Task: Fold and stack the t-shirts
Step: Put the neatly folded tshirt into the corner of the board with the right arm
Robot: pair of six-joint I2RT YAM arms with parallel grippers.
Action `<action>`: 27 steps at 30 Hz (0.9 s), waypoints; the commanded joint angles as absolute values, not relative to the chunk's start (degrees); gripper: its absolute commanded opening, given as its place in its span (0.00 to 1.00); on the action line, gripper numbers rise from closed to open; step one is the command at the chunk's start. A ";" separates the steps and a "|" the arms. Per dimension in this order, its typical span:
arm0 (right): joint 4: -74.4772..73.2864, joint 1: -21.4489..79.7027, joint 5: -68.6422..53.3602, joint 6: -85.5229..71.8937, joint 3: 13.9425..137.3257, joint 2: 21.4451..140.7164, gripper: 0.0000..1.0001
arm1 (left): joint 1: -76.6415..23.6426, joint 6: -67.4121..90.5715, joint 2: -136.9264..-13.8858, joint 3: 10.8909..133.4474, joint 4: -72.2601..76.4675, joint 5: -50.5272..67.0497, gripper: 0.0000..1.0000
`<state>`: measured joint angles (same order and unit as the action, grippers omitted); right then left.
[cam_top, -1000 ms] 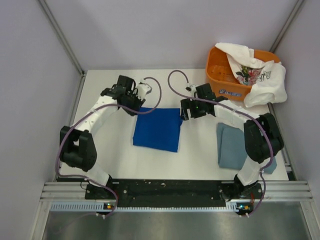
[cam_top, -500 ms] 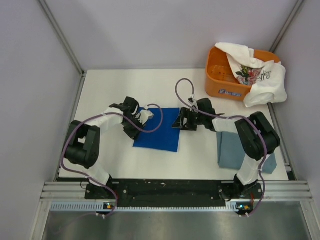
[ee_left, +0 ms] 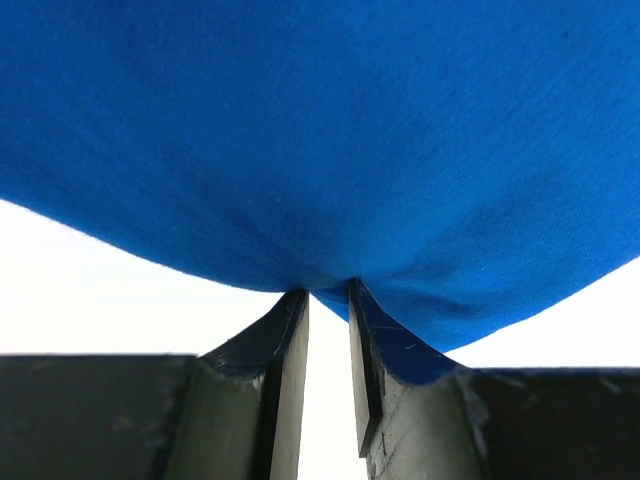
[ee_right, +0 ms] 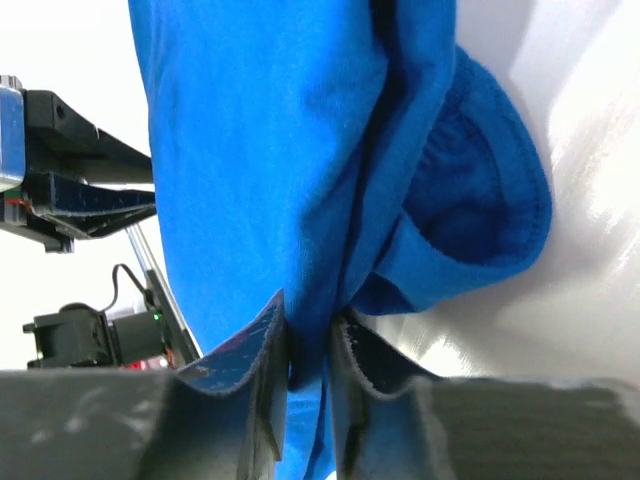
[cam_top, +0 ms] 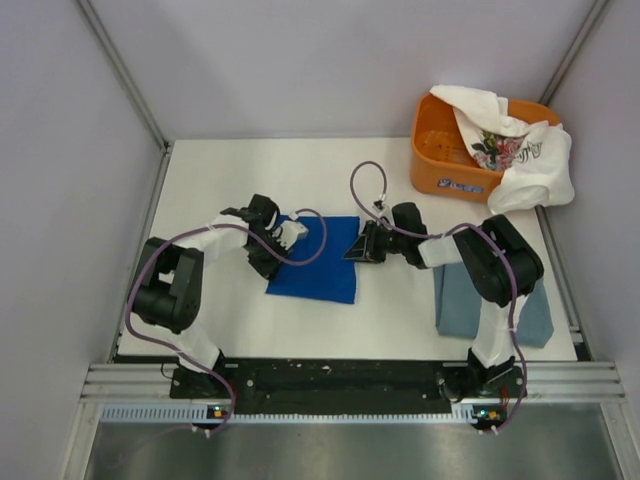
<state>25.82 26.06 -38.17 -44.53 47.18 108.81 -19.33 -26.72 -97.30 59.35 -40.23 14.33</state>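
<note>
The royal-blue t-shirt [cam_top: 318, 262] lies folded in the middle of the table. My left gripper [cam_top: 276, 244] is low at its left edge, and in the left wrist view the narrow jaws [ee_left: 328, 292] pinch the blue hem [ee_left: 330, 150] at their tips. At the shirt's right edge my right gripper [cam_top: 360, 247] is shut on a fold of blue cloth [ee_right: 300, 180], which runs between its fingers [ee_right: 310, 322]. The plain grey-blue t-shirt [cam_top: 472, 297] lies folded at the right, partly under my right arm. The white floral t-shirt [cam_top: 515, 145] hangs over the basket.
An orange plastic basket [cam_top: 440, 168] stands at the back right corner. Grey walls close in the table on the left, back and right. Cables loop over both arms above the blue shirt.
Both arms dropped from the blue shirt's far corners to its left and right edges. The right gripper went from open to shut on the cloth; the left barely changed.
</note>
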 commanded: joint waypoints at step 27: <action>-52.45 24.96 -10.65 6.58 64.51 81.57 0.00 | -14.94 -31.82 -83.15 62.31 -44.12 15.47 0.79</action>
<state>-37.50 25.36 -20.10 -1.65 59.53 86.08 -15.35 -30.48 -84.90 59.92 -43.79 14.52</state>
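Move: The blue t-shirt, folded to a flat rectangle, has its middle about 9 cm left of the right hand, 1 cm back and 2 cm lower; its right edge is already between the half-closed right fingers. The grey-blue t-shirt lies some 30 cm to this hand's right and 8 cm back, the orange crate 25 cm right and 21 cm ahead. From the left hand, which pinches the left edge, the blue t-shirt's middle is about 10 cm right and 3 cm ahead. The right fingers finish shutting on the blue t-shirt's right edge while the left fingers open wide, let go of the left edge and rise about 6 cm. Keeping its pinch, the right hand then drags the t-shirt towards the grey-blue one, some 11 cm to the right and half that back, lifting 5 cm as the wrist rolls the left-pointing fingers down. ##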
